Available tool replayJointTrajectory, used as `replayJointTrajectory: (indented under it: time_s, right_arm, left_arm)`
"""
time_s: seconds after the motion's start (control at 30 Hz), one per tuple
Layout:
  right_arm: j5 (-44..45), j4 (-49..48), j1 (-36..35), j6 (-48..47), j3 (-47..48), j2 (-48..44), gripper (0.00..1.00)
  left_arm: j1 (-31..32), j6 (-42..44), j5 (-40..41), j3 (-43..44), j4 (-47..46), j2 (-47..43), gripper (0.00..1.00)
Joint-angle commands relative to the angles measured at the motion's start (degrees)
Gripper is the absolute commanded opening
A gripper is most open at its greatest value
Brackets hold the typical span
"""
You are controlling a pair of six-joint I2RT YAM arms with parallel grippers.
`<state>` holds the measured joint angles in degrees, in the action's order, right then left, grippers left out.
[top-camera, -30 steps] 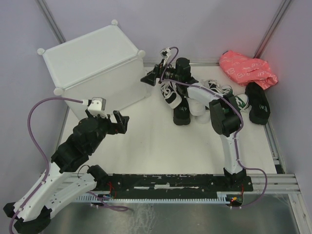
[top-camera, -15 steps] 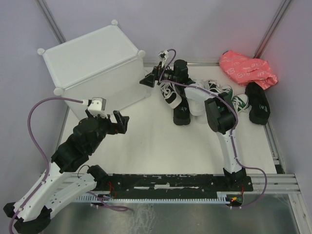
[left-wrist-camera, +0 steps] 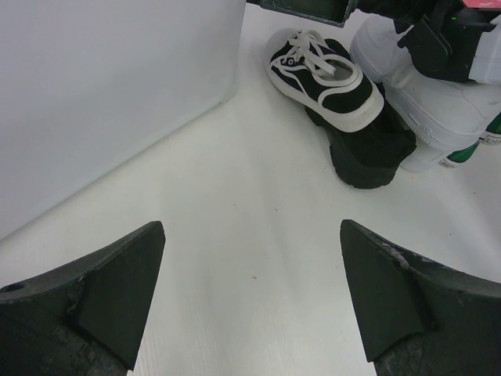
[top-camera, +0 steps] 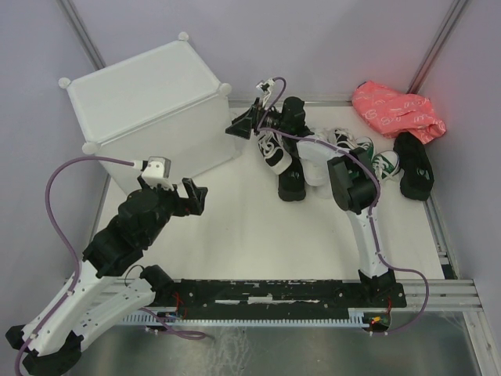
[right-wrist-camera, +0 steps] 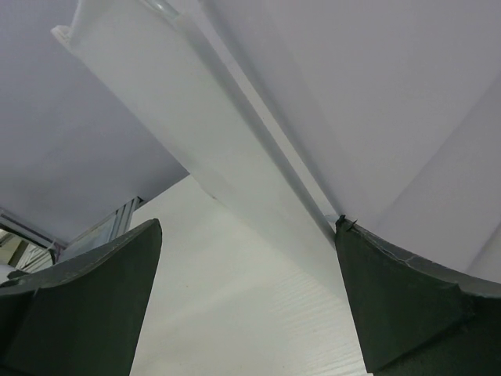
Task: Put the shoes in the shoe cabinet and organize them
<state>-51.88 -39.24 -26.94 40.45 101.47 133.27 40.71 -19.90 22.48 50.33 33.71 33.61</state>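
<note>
The shoe cabinet (top-camera: pixel 149 102) is a white translucent cube with round corner knobs at the back left. My right gripper (top-camera: pixel 241 125) is open at its near right corner. In the right wrist view the cabinet's edge (right-wrist-camera: pixel 235 164) runs between the open fingers of the right gripper (right-wrist-camera: pixel 249 290). My left gripper (top-camera: pixel 192 194) hangs open in front of the cabinet, holding nothing. The left wrist view has the left gripper (left-wrist-camera: pixel 252 274) over bare table. The shoes lie in a heap right of the cabinet: a black sneaker with white laces (top-camera: pixel 272 147), a plain black shoe (top-camera: pixel 291 182), a white sneaker (top-camera: pixel 317 168) and green sneakers (top-camera: pixel 383 160).
A pink crumpled bag (top-camera: pixel 398 111) lies at the back right corner. Another black shoe (top-camera: pixel 413 164) sits by the table's right edge. The left wrist view shows the cabinet wall (left-wrist-camera: pixel 109 94) at left and the black sneaker (left-wrist-camera: pixel 325 74) ahead.
The cabinet has shifted slightly to the left. My right arm's elbow has swung a little left while its gripper stays at the cabinet corner. The left arm has not moved.
</note>
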Motion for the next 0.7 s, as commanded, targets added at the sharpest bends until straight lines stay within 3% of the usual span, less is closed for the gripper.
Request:
replayJointTrajectory:
  time_s: [0.0,0.37,0.67]
  right_arm:
    - [-12.2,-18.4,-2.1,12.6,1.5,0.4,0.99]
    - [-19.2,-43.3,-3.0,29.9,-11.3,-1.8,0.99]
    - [-18.4,-43.3,-5.7,20.7,-36.8,-17.9,0.99]
  left_arm:
    - [0.1,-0.1,1.4,-0.3,-2.6,0.0,0.99]
    - [0.1,-0.4,0.2,-0.2,-3.5,0.7,0.99]
    - [0.2,-0.6,-5.9,8.7,-5.3,1.8,0.99]
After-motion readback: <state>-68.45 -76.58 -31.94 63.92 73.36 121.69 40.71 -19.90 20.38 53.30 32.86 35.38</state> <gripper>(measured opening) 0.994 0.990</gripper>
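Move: The free edge of the shoe cabinet's door is right at the right hand, about 2 cm ahead and 2 cm to its left, with the forward fingertip at the seam. The black-and-white sneaker lies some 10 cm to the right, 5 cm back and 13 cm lower; the black shoe under it is about 15 cm right, 6 cm back and 17 cm down. From the left hand the door edge is roughly 25 cm ahead, 9 cm right and 8 cm lower. The cabinet door is drawn open by its free edge: with the forward finger hooked behind it, the right hand rises a little, then pulls quickly back towards the robot, about 17 cm in all, sinking slightly at the end. The wrist turns some 25 degrees counter-clockwise with the swing, fingers staying wide open. Late on, the left hand starts up by about 2 cm. ##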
